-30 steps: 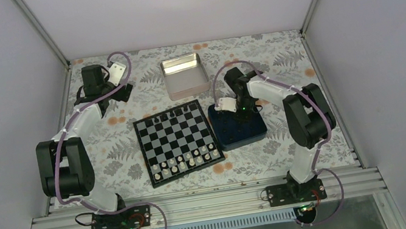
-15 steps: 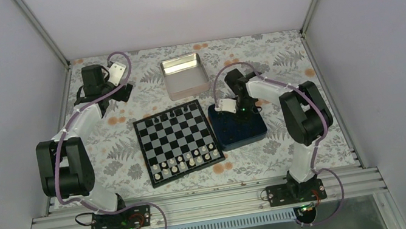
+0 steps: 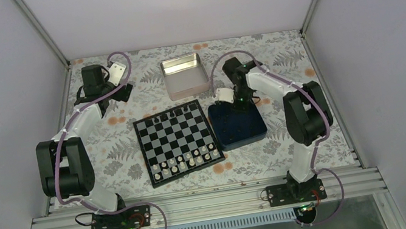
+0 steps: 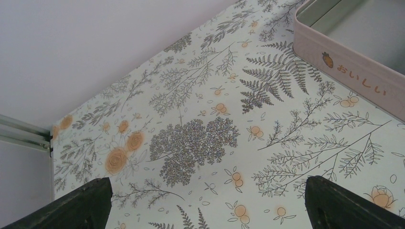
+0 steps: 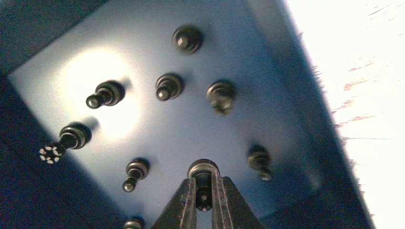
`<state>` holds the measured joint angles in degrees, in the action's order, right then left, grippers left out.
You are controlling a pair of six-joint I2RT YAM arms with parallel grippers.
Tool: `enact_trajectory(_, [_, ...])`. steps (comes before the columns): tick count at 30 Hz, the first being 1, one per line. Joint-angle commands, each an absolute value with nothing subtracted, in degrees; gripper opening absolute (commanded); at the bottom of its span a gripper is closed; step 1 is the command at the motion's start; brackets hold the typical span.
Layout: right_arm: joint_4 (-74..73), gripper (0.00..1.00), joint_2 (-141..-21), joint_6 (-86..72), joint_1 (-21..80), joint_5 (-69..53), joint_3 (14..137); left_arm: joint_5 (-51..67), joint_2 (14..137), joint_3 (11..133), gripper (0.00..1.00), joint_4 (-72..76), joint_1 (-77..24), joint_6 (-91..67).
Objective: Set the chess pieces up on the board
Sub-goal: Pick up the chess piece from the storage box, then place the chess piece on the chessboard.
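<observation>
The board (image 3: 176,138) lies mid-table, with a few black chess pieces (image 3: 173,114) on its far row and cream pieces on the two near rows. My right gripper (image 5: 204,188) reaches down into the navy blue box (image 3: 244,140) and is shut on a small black chess piece (image 5: 203,171), whose round base shows just beyond the fingertips. Several more black pieces (image 5: 167,87) stand or lie loose on the box floor (image 5: 267,109). In the top view the right gripper (image 3: 236,103) is over the box's far edge. My left gripper (image 4: 205,200) hovers open over the patterned tablecloth, holding nothing.
A shiny metal tin (image 3: 184,75) sits behind the board; its pink side (image 4: 353,67) shows at the right of the left wrist view. The left arm (image 3: 94,104) is at the far left corner near the enclosure wall. The blue box stands tight against the board's right edge.
The right gripper's jaws have closed on a black piece in the blue box, and the right wrist has shifted slightly toward the box's far side. The left arm has not moved.
</observation>
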<state>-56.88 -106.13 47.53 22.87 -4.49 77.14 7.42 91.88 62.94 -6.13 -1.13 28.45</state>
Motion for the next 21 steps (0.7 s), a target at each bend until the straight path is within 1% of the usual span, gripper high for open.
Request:
enact_trajectory(1, [-63.26, 0.05, -104.6, 47.68, 24.52, -3.8, 85.39, 7.29, 90.93, 62.72, 1.0, -5.67, -0.97, 28.78])
enact_trajectory(5, [-66.99, 0.05, -107.17, 48.22, 28.29, -2.45, 95.0, 7.49, 90.33, 62.64, 1.0, -5.72, -0.97, 28.84])
enact_trajectory(13, [-71.64, 0.05, -119.02, 49.1, 35.96, -1.74, 112.62, 7.71, 88.76, 61.89, 1.0, -5.51, -0.68, 29.08])
enact_trajectory(17, [-72.38, 0.06, -124.99, 49.39, 37.83, -1.55, 117.89, 8.14, 88.01, 61.45, 1.0, -5.62, -0.29, 29.03])
enact_trajectory(21, [-71.85, 0.06, -129.27, 49.66, 38.66, -1.72, 119.62, 8.72, 87.42, 60.64, 1.0, -5.39, -0.2, 28.94])
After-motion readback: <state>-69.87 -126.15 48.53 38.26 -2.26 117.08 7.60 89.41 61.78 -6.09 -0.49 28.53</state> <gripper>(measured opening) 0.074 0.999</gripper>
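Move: The right gripper already holds a dark chess piece over the storage box, whose middle is roughly 5 cm back, 3 cm left and 6 cm down. The board's empty far-right corner square lies about 18 cm left, 5 cm ahead and 6 cm below. One square farther left, some 21 cm left and 4 cm ahead, stands a black piece; the pink tin is about 20 cm left and 17 cm ahead. From the left hand, the corner square is roughly 27 cm right, 10 cm back and 17 cm down. Lift the pinched piece clear of the storage box with the right gripper, rising about 10 cm, and swing it some 15 cm left and 5 cm forward towards the board's far-right corner, sinking by half the rise as you come near. Turn the wrist about 15 degrees counter-clockwise and keep the fingers shut on the piece. ##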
